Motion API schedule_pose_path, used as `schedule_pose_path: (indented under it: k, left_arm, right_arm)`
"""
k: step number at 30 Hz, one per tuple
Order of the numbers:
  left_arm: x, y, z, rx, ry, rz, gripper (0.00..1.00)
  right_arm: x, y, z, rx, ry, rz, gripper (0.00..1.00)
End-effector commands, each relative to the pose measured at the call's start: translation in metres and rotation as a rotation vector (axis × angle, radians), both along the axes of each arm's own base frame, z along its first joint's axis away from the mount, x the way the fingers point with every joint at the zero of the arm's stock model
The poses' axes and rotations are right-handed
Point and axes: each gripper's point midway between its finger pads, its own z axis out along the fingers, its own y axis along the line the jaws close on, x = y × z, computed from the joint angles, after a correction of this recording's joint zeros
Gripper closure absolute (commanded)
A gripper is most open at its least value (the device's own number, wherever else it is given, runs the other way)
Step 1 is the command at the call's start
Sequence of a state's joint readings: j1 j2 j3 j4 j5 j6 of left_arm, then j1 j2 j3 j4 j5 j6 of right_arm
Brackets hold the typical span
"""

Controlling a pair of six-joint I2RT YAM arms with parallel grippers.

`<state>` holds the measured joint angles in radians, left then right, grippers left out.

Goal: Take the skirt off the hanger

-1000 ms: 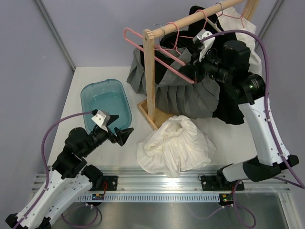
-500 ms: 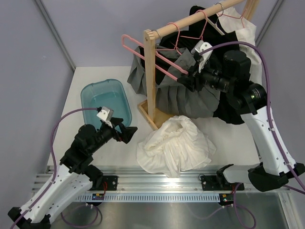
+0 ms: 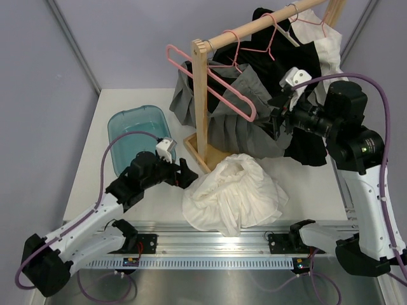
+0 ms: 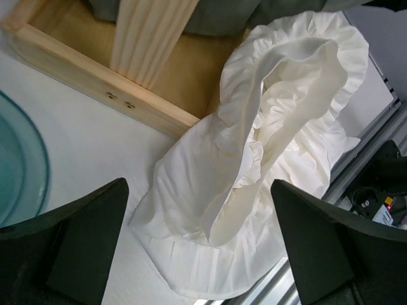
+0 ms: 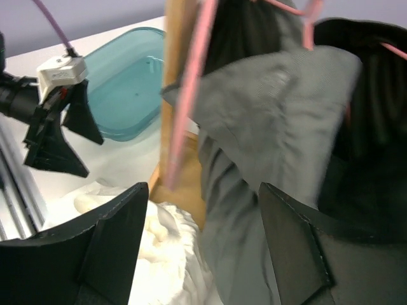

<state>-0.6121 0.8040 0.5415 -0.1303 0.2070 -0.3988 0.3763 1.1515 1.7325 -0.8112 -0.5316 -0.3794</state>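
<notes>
A grey pleated skirt [image 3: 245, 121] hangs on the wooden rack [image 3: 202, 95], draped by a pink hanger [image 3: 213, 81] whose long bar sticks out to the left past the post. My right gripper [image 3: 278, 121] is open and empty, just right of the skirt and apart from it. In the right wrist view the grey skirt [image 5: 273, 127] fills the middle between the open fingers [image 5: 111, 244], with the pink hanger [image 5: 191, 95] blurred on the left. My left gripper [image 3: 184, 175] is open and empty, low over the table beside a white skirt [image 3: 232, 194].
The white skirt [image 4: 254, 159] lies crumpled against the rack's wooden base [image 4: 95, 70]. A teal basin [image 3: 140, 136] sits at the left. Black and white garments [image 3: 311, 70] hang on more hangers at the rack's right end. The metal rail [image 3: 222, 244] runs along the near edge.
My right gripper has let go of the pink hanger and pulled back to the right. The hanger has swung. My left gripper has moved right, up to the white skirt.
</notes>
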Motion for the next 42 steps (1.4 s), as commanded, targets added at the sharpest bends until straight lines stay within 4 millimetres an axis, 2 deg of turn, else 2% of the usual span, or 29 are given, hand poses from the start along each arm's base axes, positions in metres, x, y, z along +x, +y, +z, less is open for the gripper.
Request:
schedule_pose_path:
  k: [1,2,3,4,5,6,8,9,10,12,14,15,16,23,27,28,29,31,32,34,35,38,39,42]
  left_arm:
    - [-0.003,-0.035,0.032,-0.027,-0.071,-0.146,0.01]
    - [-0.001,-0.041,0.02,0.017,-0.044,-0.157,0.01]
    - [0.001,-0.048,0.026,0.031,-0.064,-0.175,0.01]
    - [-0.003,-0.057,0.023,0.068,-0.085,-0.212,0.01]
    - [-0.002,-0.063,0.012,0.108,-0.068,-0.229,0.01]
    - [-0.005,-0.073,0.016,0.121,-0.088,-0.261,0.01]
    - [-0.003,-0.081,0.009,0.169,-0.11,-0.296,0.01]
    - [-0.002,-0.086,0.0,0.196,-0.099,-0.314,0.01]
    - [-0.003,-0.094,0.004,0.199,-0.12,-0.348,0.01]
    - [-0.006,-0.106,-0.008,0.22,-0.1,-0.401,0.01]
    - [-0.009,-0.117,-0.009,0.226,-0.096,-0.445,0.01]
    - [-0.013,-0.124,-0.021,0.247,-0.073,-0.471,0.01]
    - [-0.012,-0.128,-0.024,0.259,-0.072,-0.476,0.01]
    - [-0.012,-0.137,-0.078,0.401,-0.002,-0.417,0.01]
    - [-0.015,-0.136,-0.097,0.505,-0.016,-0.356,0.03]
    - [-0.011,-0.134,-0.098,0.523,-0.025,-0.325,0.07]
    - [-0.012,-0.132,-0.101,0.54,-0.02,-0.32,0.17]
    - [-0.012,-0.133,-0.099,0.54,-0.024,-0.312,0.3]
    - [-0.012,-0.133,-0.098,0.54,-0.026,-0.308,0.43]
    - [-0.013,-0.132,-0.09,0.524,-0.036,-0.306,0.6]
    - [-0.013,-0.132,-0.086,0.519,-0.043,-0.304,0.75]
    - [-0.015,-0.127,-0.077,0.508,-0.055,-0.3,0.93]
    - [-0.016,-0.126,-0.068,0.49,-0.064,-0.297,0.96]
    - [-0.021,-0.118,-0.057,0.461,-0.051,-0.283,1.0]
  right_arm:
    - [-0.003,-0.021,-0.006,0.004,0.024,-0.001,0.22]
    - [0.001,-0.032,-0.01,0.002,0.037,-0.033,0.22]
    - [-0.002,-0.034,-0.014,-0.015,0.031,-0.013,0.21]
    - [-0.008,-0.037,-0.02,-0.029,0.04,-0.012,0.21]
    - [-0.01,-0.039,-0.023,-0.038,0.039,-0.011,0.2]
    - [-0.015,-0.041,-0.032,-0.053,0.039,-0.004,0.2]
    - [-0.021,-0.042,-0.043,-0.067,0.052,0.003,0.2]
    - [-0.022,-0.043,-0.056,-0.084,0.071,0.011,0.2]
    - [-0.025,-0.045,-0.06,-0.09,0.073,0.007,0.19]
    - [-0.022,-0.049,-0.081,-0.114,0.106,-0.013,0.19]
    - [-0.02,-0.05,-0.098,-0.112,0.149,-0.019,0.2]
    - [-0.021,-0.05,-0.102,-0.105,0.158,-0.015,0.2]
    - [-0.02,-0.049,-0.104,-0.1,0.159,-0.016,0.19]
    - [-0.021,-0.045,-0.12,-0.06,0.215,-0.007,0.19]
    - [-0.023,-0.043,-0.126,-0.05,0.238,0.003,0.19]
    - [-0.023,-0.042,-0.127,-0.048,0.24,0.005,0.19]
    - [-0.023,-0.042,-0.127,-0.045,0.241,0.004,0.19]
    - [-0.024,-0.041,-0.129,-0.04,0.246,0.008,0.19]
    - [-0.024,-0.041,-0.13,-0.038,0.252,0.009,0.19]
    - [-0.025,-0.041,-0.13,-0.034,0.254,0.009,0.19]
    - [-0.025,-0.041,-0.131,-0.033,0.258,0.008,0.19]
    - [-0.026,-0.041,-0.132,-0.029,0.261,0.007,0.19]
    - [-0.026,-0.041,-0.132,-0.029,0.258,0.005,0.19]
    - [-0.027,-0.042,-0.132,-0.029,0.257,-0.001,0.19]
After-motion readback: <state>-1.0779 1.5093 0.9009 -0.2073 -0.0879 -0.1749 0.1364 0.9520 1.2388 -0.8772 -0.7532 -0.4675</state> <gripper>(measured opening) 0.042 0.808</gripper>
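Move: The white skirt lies heaped with its middle about 20 cm to the left hand's right, 4 cm back and 13 cm below; the near side of its open waistband is only some 12 cm to the right. From that hand the foot of the rack post is 11 cm ahead, 7 cm right and 15 cm down, and the blue bin 16 cm ahead, 17 cm left and 13 cm down. From the empty right hand the skirt is about 8 cm back, 8 cm left and 42 cm below; the pink hanger's middle is about 12 cm ahead, 17 cm left and slightly above. Rightward about 12 cm, then some 11 cm down and slightly back, the left hand goes to the skirt, rolling its left side up some 30 degrees and swinging clockwise; its fingers shut, pinching the near part of the waistband, and begin to lift. The open right hand leaves the hung hanger, first right, then down towards the skirt, fingers tipping lower, and hovers. ##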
